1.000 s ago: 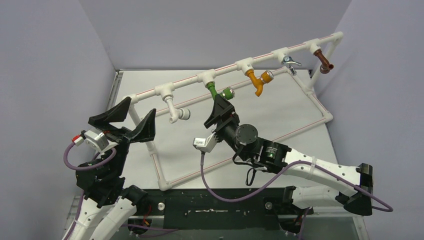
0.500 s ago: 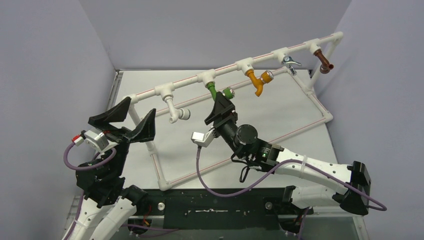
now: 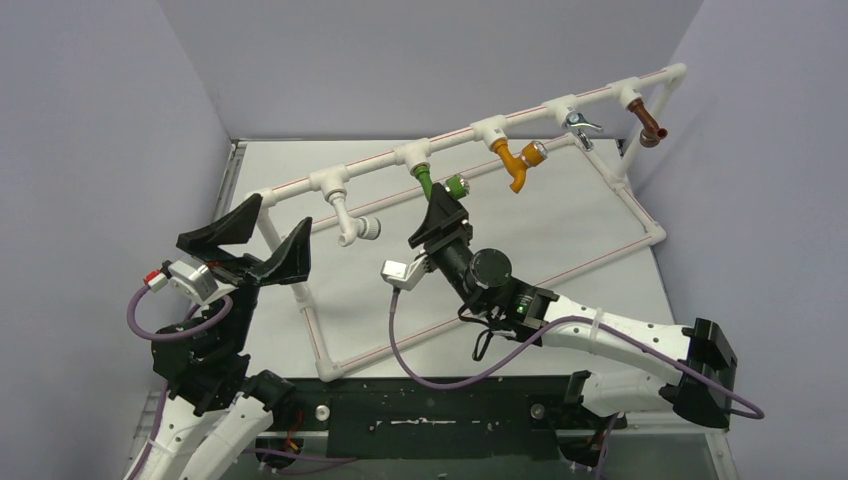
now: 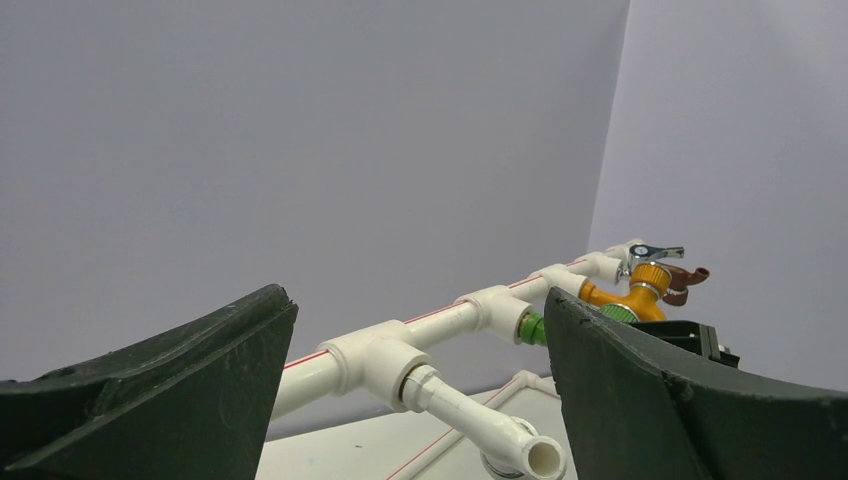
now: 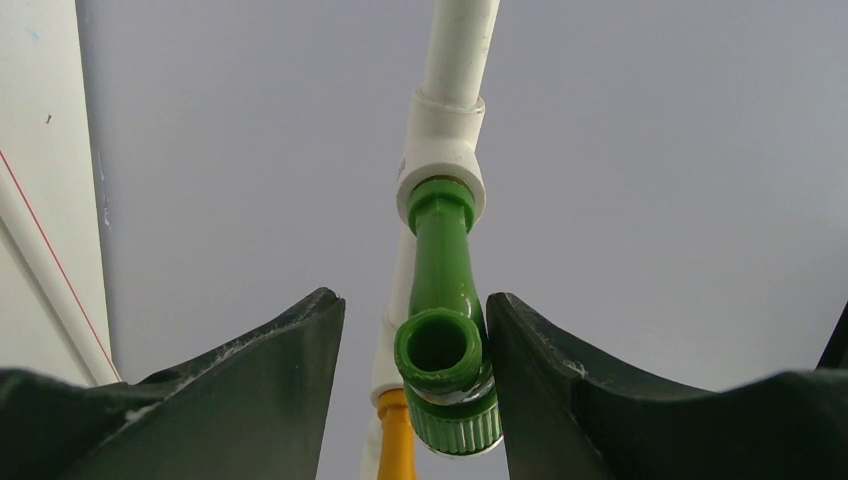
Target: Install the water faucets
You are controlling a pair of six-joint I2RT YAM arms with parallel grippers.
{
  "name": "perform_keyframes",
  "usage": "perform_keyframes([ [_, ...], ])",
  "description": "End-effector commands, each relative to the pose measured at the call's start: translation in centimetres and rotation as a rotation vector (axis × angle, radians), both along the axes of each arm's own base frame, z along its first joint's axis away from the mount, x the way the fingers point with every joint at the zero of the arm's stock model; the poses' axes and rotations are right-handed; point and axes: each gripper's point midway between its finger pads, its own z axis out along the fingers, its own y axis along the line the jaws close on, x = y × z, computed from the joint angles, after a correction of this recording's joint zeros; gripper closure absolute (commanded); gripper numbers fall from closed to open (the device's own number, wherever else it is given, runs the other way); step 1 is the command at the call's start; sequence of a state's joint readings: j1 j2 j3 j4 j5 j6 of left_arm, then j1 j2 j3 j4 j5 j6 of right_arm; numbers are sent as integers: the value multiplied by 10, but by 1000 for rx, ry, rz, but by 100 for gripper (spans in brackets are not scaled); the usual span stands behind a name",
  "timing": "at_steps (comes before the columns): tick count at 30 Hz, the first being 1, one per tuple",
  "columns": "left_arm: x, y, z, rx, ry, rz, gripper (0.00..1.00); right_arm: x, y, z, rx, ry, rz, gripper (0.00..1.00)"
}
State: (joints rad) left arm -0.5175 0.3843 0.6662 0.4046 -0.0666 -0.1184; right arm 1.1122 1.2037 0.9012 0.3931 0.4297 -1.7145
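Several water faucets hang from tees on the raised rail of the white pipe frame [image 3: 372, 161]: white [image 3: 349, 224], green [image 3: 431, 181], orange [image 3: 514, 160], silver [image 3: 579, 124] and brown [image 3: 650, 126]. My right gripper [image 3: 440, 206] reaches up from below and straddles the green faucet [image 5: 441, 338]. Its right finger [image 5: 540, 350] touches the spout, while a gap remains on the left side, so it is open. My left gripper [image 3: 276, 226] stands wide open by the frame's left post, empty, facing the white faucet [image 4: 478, 423].
The frame's lower rectangle of red-striped white pipes [image 3: 600, 252] lies on the white table top. Grey walls close in on the left, back and right. The left wrist view also catches the orange faucet [image 4: 640, 296] and the silver faucet [image 4: 650, 252].
The right gripper's jaws have narrowed around the green faucet, and the right forearm has shifted slightly left. The left arm has not moved.
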Motion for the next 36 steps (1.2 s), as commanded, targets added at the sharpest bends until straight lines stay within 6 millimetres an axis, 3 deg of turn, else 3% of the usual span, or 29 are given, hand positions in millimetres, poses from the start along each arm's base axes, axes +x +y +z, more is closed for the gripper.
perform_keyframes([
  [1,-5,2,10,-9,-32,1,6,1,0,15,67,-35,-1,46],
  [5,-6,3,10,-11,-33,3,6,3,-1,17,96,-29,-4,47],
  [8,-5,2,9,-8,-31,1,6,6,-4,16,116,-18,-23,54],
  [15,-5,2,10,-9,-32,1,6,9,-7,12,176,-6,-45,100],
  [27,-5,2,9,-8,-32,3,6,2,-7,32,718,193,57,100],
  [36,-6,3,10,-11,-35,4,6,-2,-1,42,1285,462,175,100],
])
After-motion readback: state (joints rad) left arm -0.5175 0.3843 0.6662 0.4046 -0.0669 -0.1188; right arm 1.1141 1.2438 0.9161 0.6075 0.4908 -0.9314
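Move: The green faucet is already in its tee, between the right hand's parted fingers, its middle roughly 2 cm ahead, 1 cm left and level. That tee on the white pipe lies about 6 cm ahead and 4 cm left of the hand. The orange faucet is some 15 cm right and 6 cm ahead of the hand, the white faucet about 16 cm left and 4 cm back. From the left hand the green faucet lies about 9 cm ahead, 23 cm right and 9 cm lower. The right hand's fingers shut from about half open onto both sides of the green faucet and pinch it, the hand rising about 1 cm as they close. Keeping that grip and otherwise almost in place, it then rolls about its pointing direction, clockwise as seen from behind the hand, slowly at first and then faster, by some 50 degrees, turning the faucet in its tee. ##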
